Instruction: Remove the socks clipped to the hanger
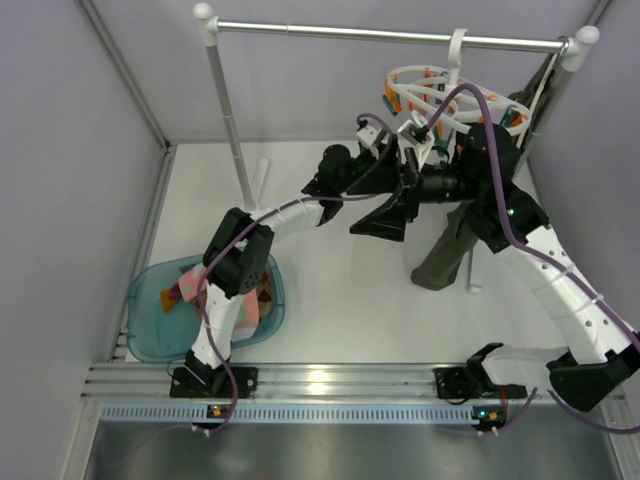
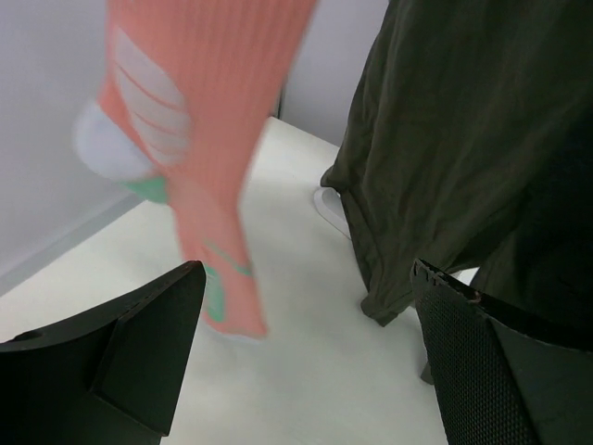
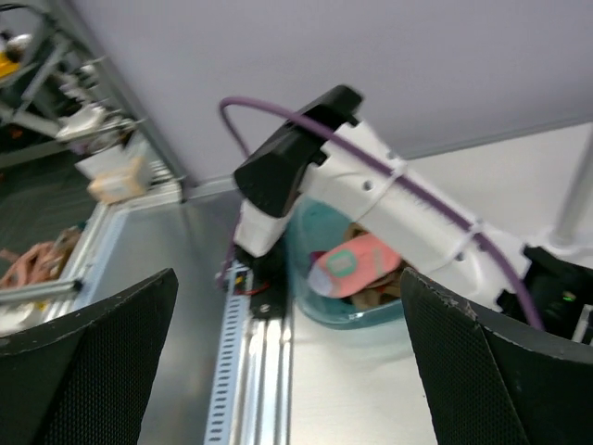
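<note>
The white oval hanger [image 1: 440, 95] with orange and teal clips hangs from the rack bar at the back right. One pink sock [image 2: 199, 167] with teal and white marks dangles below it, blurred, its toe just beyond my left finger. My left gripper [image 2: 310, 362] is open and holds nothing; the sock is beyond the fingertips, not between the fingers. My right gripper [image 3: 287, 362] is open and holds nothing, facing back toward the left arm [image 3: 371, 195]. Another pink sock [image 3: 357, 264] lies in the teal basin [image 3: 310, 287].
A long dark olive garment [image 2: 445, 139] hangs right of the sock, down to the table [image 1: 450, 245]. The teal basin [image 1: 150, 300] holds several socks at the front left. Both grippers overlap in the top view, front-left of the hanger. The rack's upright pole [image 1: 230, 120] stands at the back left.
</note>
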You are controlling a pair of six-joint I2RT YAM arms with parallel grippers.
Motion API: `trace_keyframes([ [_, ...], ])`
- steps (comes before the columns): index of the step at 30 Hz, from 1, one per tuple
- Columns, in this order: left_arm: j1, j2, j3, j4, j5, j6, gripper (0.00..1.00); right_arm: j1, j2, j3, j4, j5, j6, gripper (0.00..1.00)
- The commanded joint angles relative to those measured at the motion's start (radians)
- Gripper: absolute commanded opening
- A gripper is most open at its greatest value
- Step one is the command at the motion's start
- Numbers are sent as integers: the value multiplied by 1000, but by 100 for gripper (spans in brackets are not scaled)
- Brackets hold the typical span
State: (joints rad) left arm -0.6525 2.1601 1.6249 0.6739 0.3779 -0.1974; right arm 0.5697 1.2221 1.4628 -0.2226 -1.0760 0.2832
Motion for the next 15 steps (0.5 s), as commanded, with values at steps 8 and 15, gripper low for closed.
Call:
trace_keyframes([
  [8, 2, 184, 256, 62, -65, -19, 94, 16, 94, 106, -72, -100, -118, 99],
  [15, 2, 242, 335, 62, -165, 56, 58, 58, 47, 47, 78, -282, -65, 99],
])
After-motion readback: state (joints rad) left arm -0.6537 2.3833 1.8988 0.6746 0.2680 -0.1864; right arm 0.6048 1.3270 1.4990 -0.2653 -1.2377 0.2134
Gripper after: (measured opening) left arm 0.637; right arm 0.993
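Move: The pink sock hangs about 7 cm ahead of the left hand and 3 cm to its right, its middle some 5 cm higher. The white hanger's centre stands about 12 cm ahead of that hand, 10 cm to its right and roughly 20 cm above. The dark green garment lies about 20 cm right of it and 2 cm ahead, near its height. From the right hand the sock lies some 12 cm ahead, 13 cm right and 10 cm lower. Fingers starting to close about the pink sock, though a pinch can't yet be seen, the left hand reaches some 5 cm forward towards it; an early slip of about 2 cm right and slightly down comes first, and the opening ends about a third narrower. The right hand, fingers still wide open, swings nearly 4 cm forward, then about 5 cm back, sinking 2 cm and turning clockwise before swinging counter-clockwise. ##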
